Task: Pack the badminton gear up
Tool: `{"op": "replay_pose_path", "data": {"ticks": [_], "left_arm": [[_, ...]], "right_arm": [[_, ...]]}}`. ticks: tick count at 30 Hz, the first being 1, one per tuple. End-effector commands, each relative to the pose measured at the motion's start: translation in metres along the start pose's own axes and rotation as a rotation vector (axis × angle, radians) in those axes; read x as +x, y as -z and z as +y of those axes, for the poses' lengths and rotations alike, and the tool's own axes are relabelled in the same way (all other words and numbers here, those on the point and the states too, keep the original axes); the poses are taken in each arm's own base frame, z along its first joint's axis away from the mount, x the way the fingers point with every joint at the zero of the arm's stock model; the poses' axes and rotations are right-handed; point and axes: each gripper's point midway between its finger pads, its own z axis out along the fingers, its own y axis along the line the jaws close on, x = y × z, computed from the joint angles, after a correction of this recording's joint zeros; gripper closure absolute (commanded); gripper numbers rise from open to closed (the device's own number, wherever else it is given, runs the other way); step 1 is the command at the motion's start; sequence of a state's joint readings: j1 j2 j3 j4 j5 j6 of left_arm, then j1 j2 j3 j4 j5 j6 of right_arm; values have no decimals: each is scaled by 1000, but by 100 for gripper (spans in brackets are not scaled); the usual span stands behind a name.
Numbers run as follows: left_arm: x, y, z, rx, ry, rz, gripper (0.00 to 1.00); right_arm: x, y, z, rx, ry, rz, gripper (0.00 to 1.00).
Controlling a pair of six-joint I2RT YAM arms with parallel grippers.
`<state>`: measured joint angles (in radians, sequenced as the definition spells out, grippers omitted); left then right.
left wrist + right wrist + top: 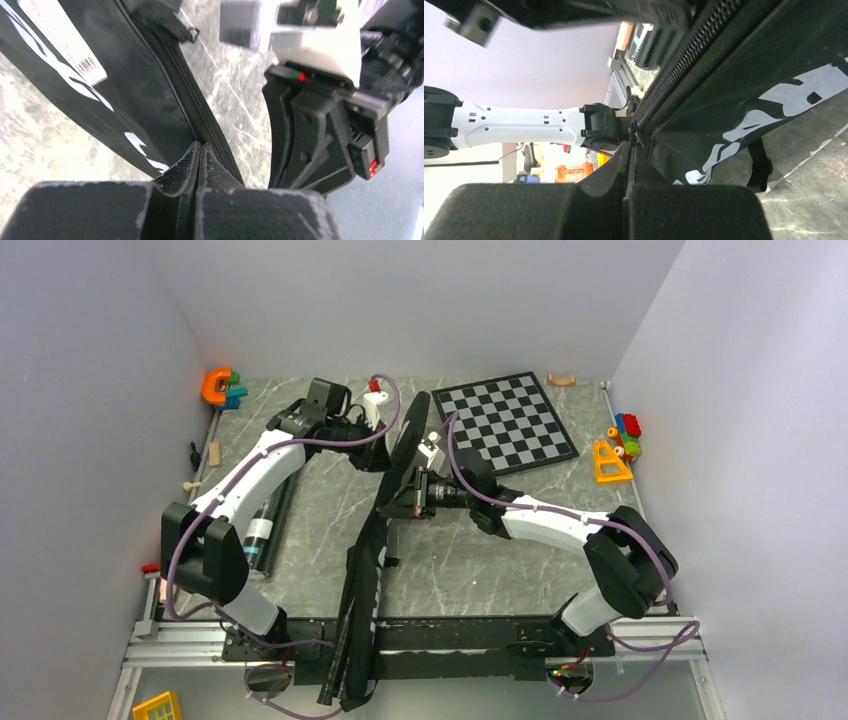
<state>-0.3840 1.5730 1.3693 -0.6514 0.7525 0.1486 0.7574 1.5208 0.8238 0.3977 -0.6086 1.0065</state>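
Observation:
The black racket bag (362, 570) with white lettering runs from the near edge of the table up the middle, its far end raised off the table. My left gripper (390, 443) is shut at that raised end, tips pinched together on the bag's zip edge (186, 85). My right gripper (398, 502) is shut on the same edge just below; in its own view the zip (689, 55) runs straight into its closed fingertips (630, 150). A long dark tube (262, 528) lies on the table beside the left arm.
A black-and-white chessboard (510, 422) lies at the back right. Colourful plastic toys (620, 445) sit by the right wall and an orange one (220, 388) in the back left corner. Walls close in on three sides.

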Motion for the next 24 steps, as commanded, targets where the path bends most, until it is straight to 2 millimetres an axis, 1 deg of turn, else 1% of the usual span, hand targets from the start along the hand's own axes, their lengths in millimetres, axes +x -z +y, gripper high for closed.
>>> {"op": "replay_pose_path", "data": {"ticks": [1,6,7,10,11,12,14,15,18,19,20,22,24], "left_arm": [[-56,12,1,-56,-41,-142,100],[-85,19,22,-165,-38,-210,100],[-89,20,24,-174,-3,-223,100],[-96,20,23,-144,-1,-217,100],[-94,19,21,-126,1,-198,100],[-90,20,20,-116,-24,-173,99],[-76,21,13,-87,-40,-127,89],[-66,24,8,-70,-44,-104,80],[-39,30,-7,-43,-53,-84,47],[-29,31,-12,-33,-52,-81,40],[-21,32,-17,-19,-54,-73,37],[-3,30,-30,16,-49,-39,36],[14,24,-36,39,-41,5,35]], "right_arm": [[-10,6,39,-77,52,-14,100],[-2,7,43,-49,73,27,100],[1,7,41,-29,69,39,100],[3,10,39,0,76,42,100],[3,12,38,9,76,40,100],[3,14,38,16,78,34,100],[2,16,38,20,82,24,100],[2,16,39,16,83,21,100],[2,15,37,13,77,21,100],[2,14,37,11,76,23,100],[1,13,37,11,76,24,100],[1,12,37,8,76,27,100],[0,11,37,9,80,24,100]]}}
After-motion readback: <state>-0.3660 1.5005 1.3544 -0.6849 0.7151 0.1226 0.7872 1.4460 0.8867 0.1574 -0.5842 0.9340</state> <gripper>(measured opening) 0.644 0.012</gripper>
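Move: The left hand's shut fingers are at the zip of the black racket bag. The bag's wide far end lies about 22 cm ahead, 6 cm to the right and 15 cm below; the chessboard is 18 cm ahead and 31 cm right, the shuttlecock tube 10 cm back and 33 cm left, both some 19 cm lower. From the right hand, still pinching the bag, that far end is about 30 cm ahead, 6 cm right, 14 cm below. Left hand draws about 8 cm forward and up along the bag's zip, then opens and returns; right keeps pinching. ##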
